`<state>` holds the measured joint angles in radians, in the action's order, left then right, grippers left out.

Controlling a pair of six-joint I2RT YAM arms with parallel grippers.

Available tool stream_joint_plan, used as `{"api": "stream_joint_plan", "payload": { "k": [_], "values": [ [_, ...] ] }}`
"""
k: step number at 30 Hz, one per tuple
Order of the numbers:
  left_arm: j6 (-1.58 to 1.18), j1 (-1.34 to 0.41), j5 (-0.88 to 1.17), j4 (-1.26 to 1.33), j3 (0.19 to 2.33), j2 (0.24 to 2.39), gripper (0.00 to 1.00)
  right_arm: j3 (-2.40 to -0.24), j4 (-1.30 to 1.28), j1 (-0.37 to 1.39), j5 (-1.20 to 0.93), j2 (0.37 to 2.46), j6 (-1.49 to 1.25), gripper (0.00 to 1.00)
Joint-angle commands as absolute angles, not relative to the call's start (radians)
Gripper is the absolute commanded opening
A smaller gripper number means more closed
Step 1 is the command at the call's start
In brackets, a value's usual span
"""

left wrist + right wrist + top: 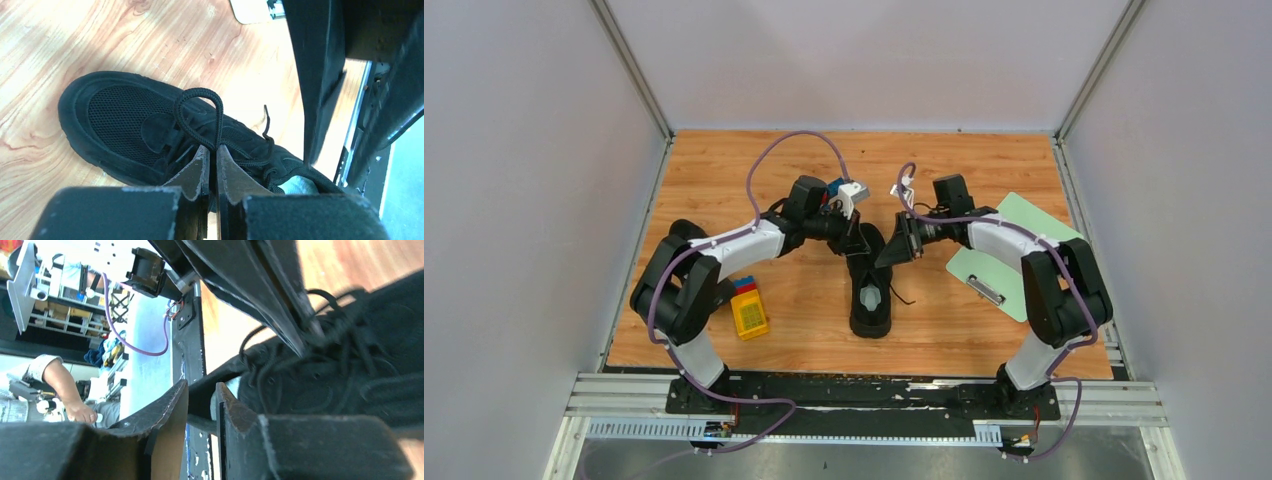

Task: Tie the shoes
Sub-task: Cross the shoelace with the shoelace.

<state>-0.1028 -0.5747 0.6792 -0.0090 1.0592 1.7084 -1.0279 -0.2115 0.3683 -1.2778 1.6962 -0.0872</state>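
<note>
One black shoe [870, 292] lies mid-table, toe away from the arms, with its pale insole showing. My left gripper [854, 240] hangs over the laced part of the shoe [115, 120]. It [211, 148] is shut on the base of a black lace loop [200, 90] that stands up above the tongue. My right gripper [892, 252] has its fingertips over the shoe [350, 380], near the lacing. Its jaws [201, 387] stand apart with nothing between them. A loose lace end [265, 120] trails off the shoe's side.
A pale green clipboard [1004, 255] lies to the right, partly under my right arm. A yellow block with red and blue pieces [749, 312] sits at the left front. Grey walls close in the wooden table [724, 170] on three sides.
</note>
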Motion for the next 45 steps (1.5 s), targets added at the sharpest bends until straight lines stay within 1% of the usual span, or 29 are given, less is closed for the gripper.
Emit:
{"api": "stream_joint_plan", "payload": {
  "k": [1, 5, 6, 11, 17, 28, 36, 41, 45],
  "values": [
    [-0.134, -0.562, 0.741, 0.086, 1.037, 1.679, 0.0, -1.064, -0.277, 0.274, -1.265, 1.64, -0.021, 0.28],
    [-0.122, -0.563, 0.753, 0.109, 1.015, 1.676, 0.0, -1.065, -0.285, 0.24, -1.003, 1.647, -0.005, 0.28],
    [-0.117, -0.563, 0.757, 0.113, 1.014, 1.676, 0.0, -1.071, -0.281, 0.241, -0.975, 1.666, -0.005, 0.28],
    [-0.108, -0.562, 0.766, 0.115, 1.013, 1.672, 0.0, -1.142, -0.273, 0.283, -0.975, 1.792, -0.005, 0.28],
    [-0.092, -0.563, 0.768, 0.104, 1.016, 1.659, 0.0, -1.192, -0.273, 0.309, -1.009, 1.865, -0.005, 0.28],
    [-0.088, -0.563, 0.778, 0.093, 1.037, 1.659, 0.0, -1.184, -0.269, 0.335, -1.127, 1.847, 0.023, 0.31],
    [-0.055, -0.563, 0.776, 0.029, 1.07, 1.647, 0.0, -1.195, -0.268, 0.348, -1.139, 1.839, 0.014, 0.32],
    [-0.046, -0.562, 0.775, 0.007, 1.088, 1.643, 0.03, -1.198, -0.269, 0.353, -1.181, 1.835, 0.016, 0.32],
    [-0.043, -0.563, 0.778, -0.008, 1.1, 1.639, 0.13, -1.2, -0.269, 0.356, -1.212, 1.833, 0.019, 0.32]
  ]
}}
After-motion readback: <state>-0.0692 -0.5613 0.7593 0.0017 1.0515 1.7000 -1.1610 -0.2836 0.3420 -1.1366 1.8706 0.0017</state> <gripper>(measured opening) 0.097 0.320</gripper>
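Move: The lace pinched in the left fingertips is, from the right hand, about 5 cm ahead, 3 cm to its left and 4 cm lower; it is right at the left hand's own point. Under both hands lies the shoe, its middle level with the right hand going forward, some 2 cm to its left and 10 cm below. The loose lace tail lies about 4 cm back, 5 cm right and 14 cm below the right hand. The lace stays pinched in the nearly still left fingers while the right hand, fingers parted, comes round to it: about 7 cm forward, swinging 5 cm out to the right, then down some 6 cm and back in to the left, easing back and up about 2 cm beside the left fingertips. Its fingers dip and swing clockwise up to about 15 degrees, then partly recover, staying part-open. ##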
